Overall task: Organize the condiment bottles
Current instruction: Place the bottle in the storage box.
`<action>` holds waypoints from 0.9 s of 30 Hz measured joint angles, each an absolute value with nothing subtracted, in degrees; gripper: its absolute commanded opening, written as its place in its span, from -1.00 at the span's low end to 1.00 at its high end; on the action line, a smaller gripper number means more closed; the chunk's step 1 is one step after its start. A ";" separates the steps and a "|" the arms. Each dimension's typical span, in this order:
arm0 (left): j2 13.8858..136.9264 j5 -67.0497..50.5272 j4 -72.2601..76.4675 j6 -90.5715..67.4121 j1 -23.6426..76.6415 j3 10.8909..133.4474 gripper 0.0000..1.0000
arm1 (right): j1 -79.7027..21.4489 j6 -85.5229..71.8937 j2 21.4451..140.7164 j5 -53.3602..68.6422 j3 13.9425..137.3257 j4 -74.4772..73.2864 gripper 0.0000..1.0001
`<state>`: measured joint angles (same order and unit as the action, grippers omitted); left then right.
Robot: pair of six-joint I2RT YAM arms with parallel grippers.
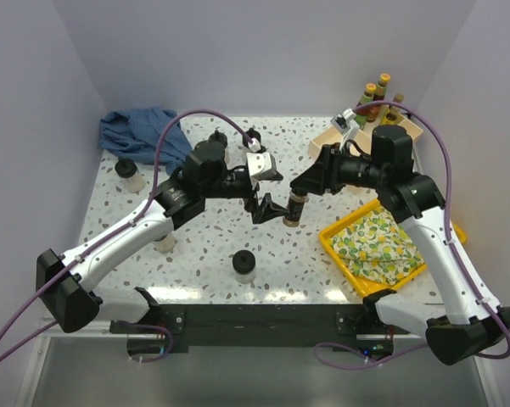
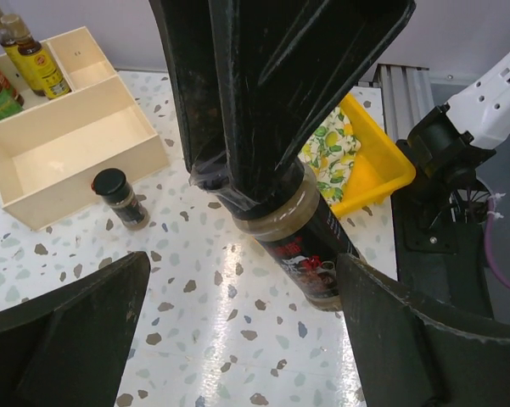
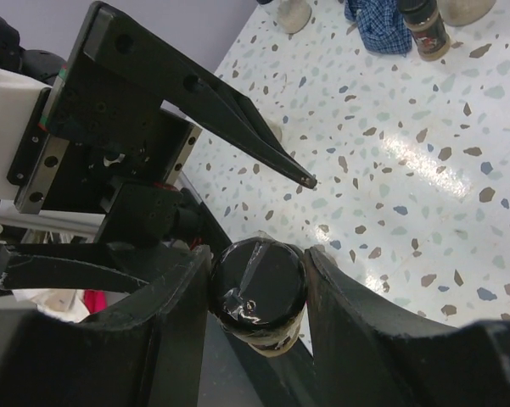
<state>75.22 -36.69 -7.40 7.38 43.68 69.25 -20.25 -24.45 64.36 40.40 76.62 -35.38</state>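
Observation:
My right gripper (image 1: 298, 193) is shut on the black lid of a clear jar (image 1: 294, 209) with a dark red-printed label, holding it tilted high over the speckled table. In the right wrist view the lid (image 3: 259, 292) sits squeezed between both fingers (image 3: 356, 331). My left gripper (image 1: 269, 195) stands open right beside it. In the left wrist view the jar (image 2: 299, 246) hangs between and beyond its spread fingers (image 2: 68, 339), close to the right one, which does not touch it. Slim sauce bottles (image 1: 378, 93) stand in the wooden tray (image 1: 354, 136). A small dark shaker (image 2: 119, 197) stands in front of that tray.
A yellow bin (image 1: 338, 242) with a lemon-print cloth sits at the front right. A blue cloth (image 1: 144, 131) lies at the back left. Black-lidded jars stand at the left (image 1: 129, 174), at the front middle (image 1: 244, 265) and partly under my left arm (image 1: 164, 243).

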 measured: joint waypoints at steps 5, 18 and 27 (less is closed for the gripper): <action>74.94 -36.49 -5.21 5.78 43.68 68.05 0.98 | -20.27 -27.22 62.81 40.01 72.93 -32.08 -1.00; 76.51 -40.75 -3.49 -1.41 43.55 68.01 0.78 | -20.60 -31.11 61.73 40.07 70.72 -24.69 -1.00; 77.80 -41.25 0.91 -7.55 43.22 67.57 -1.00 | -20.56 -33.39 59.37 40.05 67.70 -18.59 -0.13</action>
<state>77.80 -41.25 0.91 -7.55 43.22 67.57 -20.56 -33.39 59.37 40.05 67.70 -18.59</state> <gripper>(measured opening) 0.317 0.469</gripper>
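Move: The seasoning bottle hangs by its black cap in the right gripper; its middle lies about 4 cm to the right of the left hand, 2 cm back and 3 cm below, just beyond the open fingers, and some 4 cm below, 3 cm back and 2 cm left of the right hand. From the left hand, a black-lidded jar stands roughly 11 cm back, 9 cm left; a small spice bottle some 17 cm ahead, 16 cm right, both about 27 cm down. Ease the left gripper about 1.5 cm right and 1 cm back onto the hanging bottle, rolling the wrist some 10 degrees, then shut the wide-open fingers on its body from both sides. Keep the right fingers pinched on the cap; let that hand dip slightly, then lift it to end about 1.5 cm higher, tilting so the bottle's base swings towards the left gripper. ##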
